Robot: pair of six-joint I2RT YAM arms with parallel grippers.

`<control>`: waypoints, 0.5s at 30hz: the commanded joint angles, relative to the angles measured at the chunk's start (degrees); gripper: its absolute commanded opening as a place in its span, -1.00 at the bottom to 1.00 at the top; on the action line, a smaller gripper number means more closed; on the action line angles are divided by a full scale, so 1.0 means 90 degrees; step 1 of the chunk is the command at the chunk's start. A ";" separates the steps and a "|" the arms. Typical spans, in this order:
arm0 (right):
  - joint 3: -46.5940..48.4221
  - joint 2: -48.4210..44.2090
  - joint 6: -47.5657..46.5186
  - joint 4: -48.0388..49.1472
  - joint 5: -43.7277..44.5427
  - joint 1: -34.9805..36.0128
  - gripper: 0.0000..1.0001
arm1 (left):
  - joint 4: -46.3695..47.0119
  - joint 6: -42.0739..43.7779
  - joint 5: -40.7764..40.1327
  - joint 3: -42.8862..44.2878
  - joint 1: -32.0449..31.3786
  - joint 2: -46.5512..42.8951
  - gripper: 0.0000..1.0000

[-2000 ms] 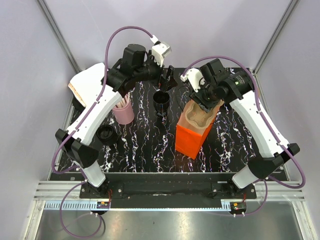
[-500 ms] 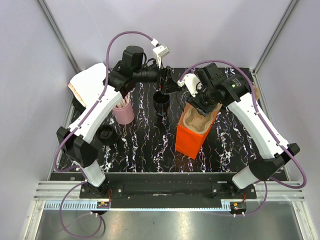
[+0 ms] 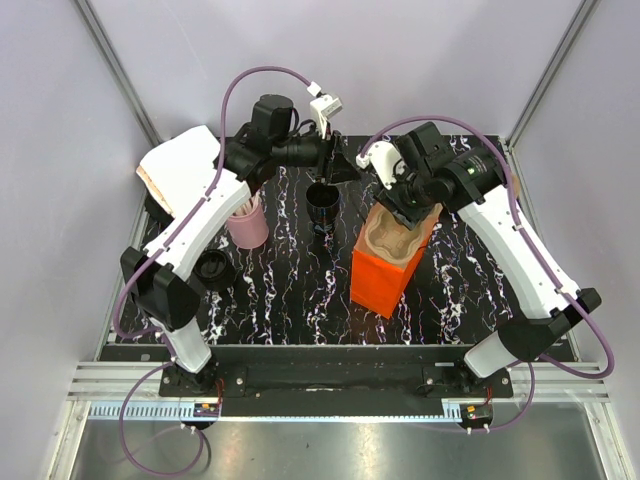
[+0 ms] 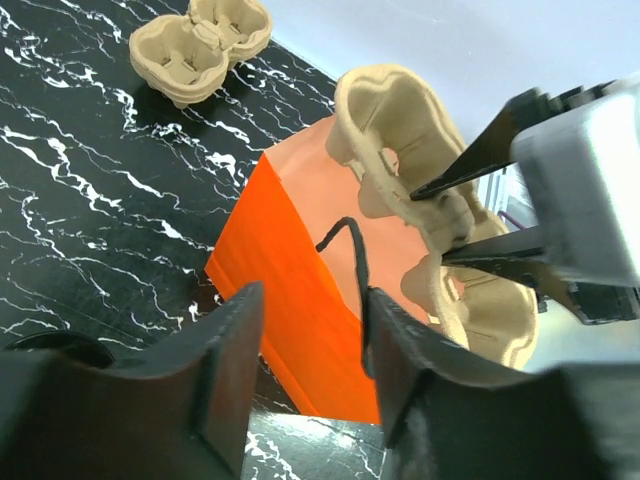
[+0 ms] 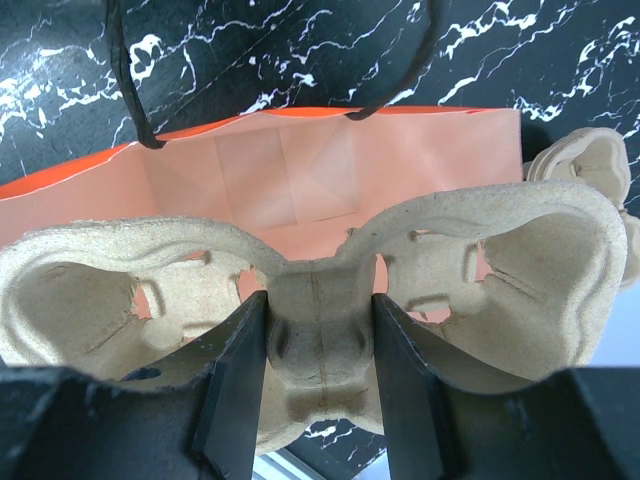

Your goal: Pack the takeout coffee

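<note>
The orange bag (image 3: pixel 385 275) stands open on the black marble table (image 3: pixel 280 290). My right gripper (image 3: pixel 408 200) is shut on the centre rib of a tan pulp cup carrier (image 5: pixel 320 330), which sits in the bag's mouth (image 5: pixel 290 170). My left gripper (image 3: pixel 335 165) hovers just left of the bag, jaws apart. The bag's black handle cord (image 4: pixel 350 240) runs beside its right finger (image 4: pixel 420 380), and nothing is pinched. The takeout coffee (image 3: pixel 213 268), a black cup whose top looks lidded, stands at the left. An open black cup (image 3: pixel 322 203) stands below the left gripper.
A pink cup of wooden sticks (image 3: pixel 247 222) stands left of the open cup. A second pulp carrier (image 4: pixel 200 45) lies on the table beyond the bag, by the back right corner (image 3: pixel 515 185). Frame rails run along both sides of the table.
My left gripper has swung right toward the bag's handle and its jaws have narrowed. The right gripper, still holding the carrier, has barely moved.
</note>
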 commanded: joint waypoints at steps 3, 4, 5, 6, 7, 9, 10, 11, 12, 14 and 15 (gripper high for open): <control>0.0193 0.0016 0.0091 0.0399 0.0349 0.0058 -0.03 | 0.0349 -0.0019 0.0057 -0.0025 0.0023 0.0003 -0.29; 0.0135 0.0026 0.0081 0.0429 0.0378 0.0058 -0.03 | 0.0349 -0.0019 0.0067 -0.0034 0.0032 0.0003 -0.29; 0.0095 0.0045 0.0081 0.0449 0.0456 0.0058 -0.03 | 0.0349 -0.0019 0.0067 -0.0035 0.0023 0.0003 -0.31; 0.0056 0.0046 0.0081 0.0517 0.0495 0.0058 -0.02 | 0.0349 -0.0019 0.0067 -0.0035 0.0022 -0.0006 -0.33; -0.0022 0.0046 0.0081 0.0556 0.0515 0.0058 -0.03 | 0.0349 -0.0009 0.0067 -0.0044 0.0032 -0.0006 -0.35; -0.0110 0.0036 0.0081 0.0653 0.0574 0.0058 -0.03 | 0.0349 -0.0029 0.0076 -0.0035 0.0032 -0.0006 -0.40; -0.0197 0.0036 0.0072 0.0673 0.0593 0.0058 -0.03 | 0.0359 -0.0029 0.0076 -0.0044 0.0032 -0.0006 -0.41; -0.0256 0.0017 0.0072 0.0693 0.0632 0.0058 -0.03 | 0.0368 -0.0039 0.0047 -0.0044 0.0023 -0.0006 -0.42; -0.0324 -0.0032 0.0052 0.0770 0.0633 0.0058 -0.02 | 0.0369 -0.0039 0.0057 -0.0054 0.0022 0.0003 -0.42; -0.0568 -0.0120 -0.0006 0.0868 0.0710 0.0058 -0.03 | 0.0378 -0.0048 0.0067 -0.0073 0.0023 -0.0006 -0.42; -0.0627 -0.0169 -0.0016 0.0917 0.0711 0.0048 -0.03 | 0.0378 -0.0048 0.0057 -0.0083 0.0032 -0.0006 -0.42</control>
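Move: My left fingers, half open, have the bag's black handle between them, only about 1 cm to the right of the hand point. From there the bag mouth is some 9 cm right, 8 cm back and 8 cm below; the black cup stands about 7 cm left, 4 cm ahead and 28 cm down. My right hand still pinches the cup carrier over the bag mouth, whose middle is roughly 2 cm back, 1 cm left and 6 cm below; the spare carrier lies 18 cm ahead, 19 cm right, 26 cm down. I hold my left hand in place and narrow its fingers from half open to under a third around the bag's standing handle, one finger carrying the strap along. Meanwhile my right hand keeps its pinch on the middle of the carrier and shifts it about 2 cm forward over the bag mouth, rising slightly at first, then dipping about 1 cm towards the mouth. ##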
